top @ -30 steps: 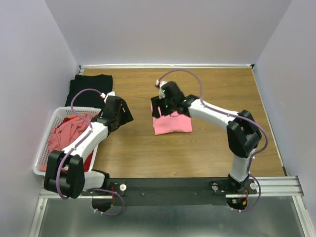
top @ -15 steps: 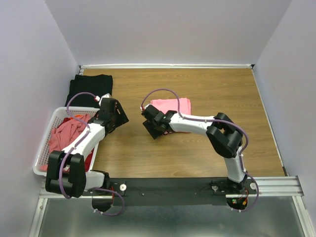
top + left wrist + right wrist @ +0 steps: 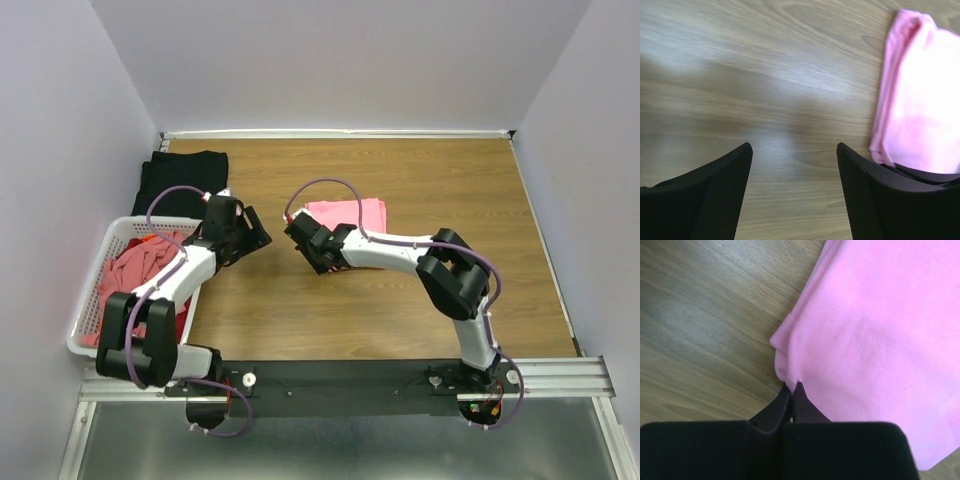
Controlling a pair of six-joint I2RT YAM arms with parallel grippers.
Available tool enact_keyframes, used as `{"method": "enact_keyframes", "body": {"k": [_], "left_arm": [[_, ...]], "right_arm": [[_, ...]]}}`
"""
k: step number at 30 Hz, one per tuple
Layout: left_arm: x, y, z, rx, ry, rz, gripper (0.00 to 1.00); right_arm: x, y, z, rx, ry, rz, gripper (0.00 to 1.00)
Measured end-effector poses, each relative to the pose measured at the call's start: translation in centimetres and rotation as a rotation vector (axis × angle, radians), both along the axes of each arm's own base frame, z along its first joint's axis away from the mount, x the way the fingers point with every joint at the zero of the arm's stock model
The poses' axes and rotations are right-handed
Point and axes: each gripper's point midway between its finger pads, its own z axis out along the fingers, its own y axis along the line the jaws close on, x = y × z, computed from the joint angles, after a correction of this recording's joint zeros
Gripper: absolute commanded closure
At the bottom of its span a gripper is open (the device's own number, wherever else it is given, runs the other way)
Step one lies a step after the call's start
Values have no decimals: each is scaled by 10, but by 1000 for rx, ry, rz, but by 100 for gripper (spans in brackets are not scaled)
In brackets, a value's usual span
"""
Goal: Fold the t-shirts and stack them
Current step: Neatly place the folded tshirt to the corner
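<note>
A folded salmon-pink t-shirt (image 3: 352,215) lies mid-table; it also shows in the left wrist view (image 3: 920,100) and fills the right wrist view (image 3: 880,330). My right gripper (image 3: 322,243) lies low at the shirt's near-left corner, and its jaws (image 3: 791,386) are shut, pinching the cloth's edge. My left gripper (image 3: 255,232) hovers to the left of the shirt. Its fingers stand open over bare wood (image 3: 794,147) with nothing between them. A black t-shirt (image 3: 185,178) lies flat at the far left. More salmon and red t-shirts (image 3: 135,272) are heaped in the basket.
The white slatted basket (image 3: 83,318) stands at the table's left edge beside the left arm. Walls close in the table on the left, back and right. Bare wooden tabletop (image 3: 460,180) spreads to the right of the pink shirt.
The pink shirt still lies in the same place. My right arm dropped low to its near-left corner and its jaws closed on the edge. My left gripper stayed about where it was, still open.
</note>
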Motion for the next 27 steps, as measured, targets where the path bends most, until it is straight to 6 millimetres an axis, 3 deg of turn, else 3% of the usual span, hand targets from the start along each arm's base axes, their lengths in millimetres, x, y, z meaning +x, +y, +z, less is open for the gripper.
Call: {"method": "enact_keyframes", "body": {"k": [3,7,12,17,27], "left_arm": [[4,-19,-8,-72,26,-50,21],[11,-47,-16,-159,67,-100,19],[27,-90,-7,-273,47,-163,19],[36,-112,-6,-374,40,-170,19],[43,-142,-32,-497,95,-177,18]], "right_arm": [[-1,3,10,29,-2,7,99],[2,9,40,94,-38,10,99],[6,12,67,159,-71,9,99],[6,10,64,173,-62,9,99],[-2,10,52,185,-26,19,99]]}}
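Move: The folded t-shirt's left edge lies about 12 cm to the right of my open left hand, 2 cm ahead and some 6 cm below; the t-shirt's middle is 20 cm right and 3 cm ahead. The black cloth is roughly 14 cm ahead and 16 cm left, the laundry basket about 24 cm left and 7 cm back. From my right hand, shut on the near left corner, the t-shirt's middle is 7 cm ahead, 6 cm right and barely lower. With my right fingers still pinching the near left corner, I raise it about 7 cm, then let it sink back a little and hold it up. Meanwhile I sweep my left hand some 14 cm right, slightly forward and down, to the lifted left edge close beside my right gripper, rolling its right side up by nearly 30 degrees, fingers staying wide open. ##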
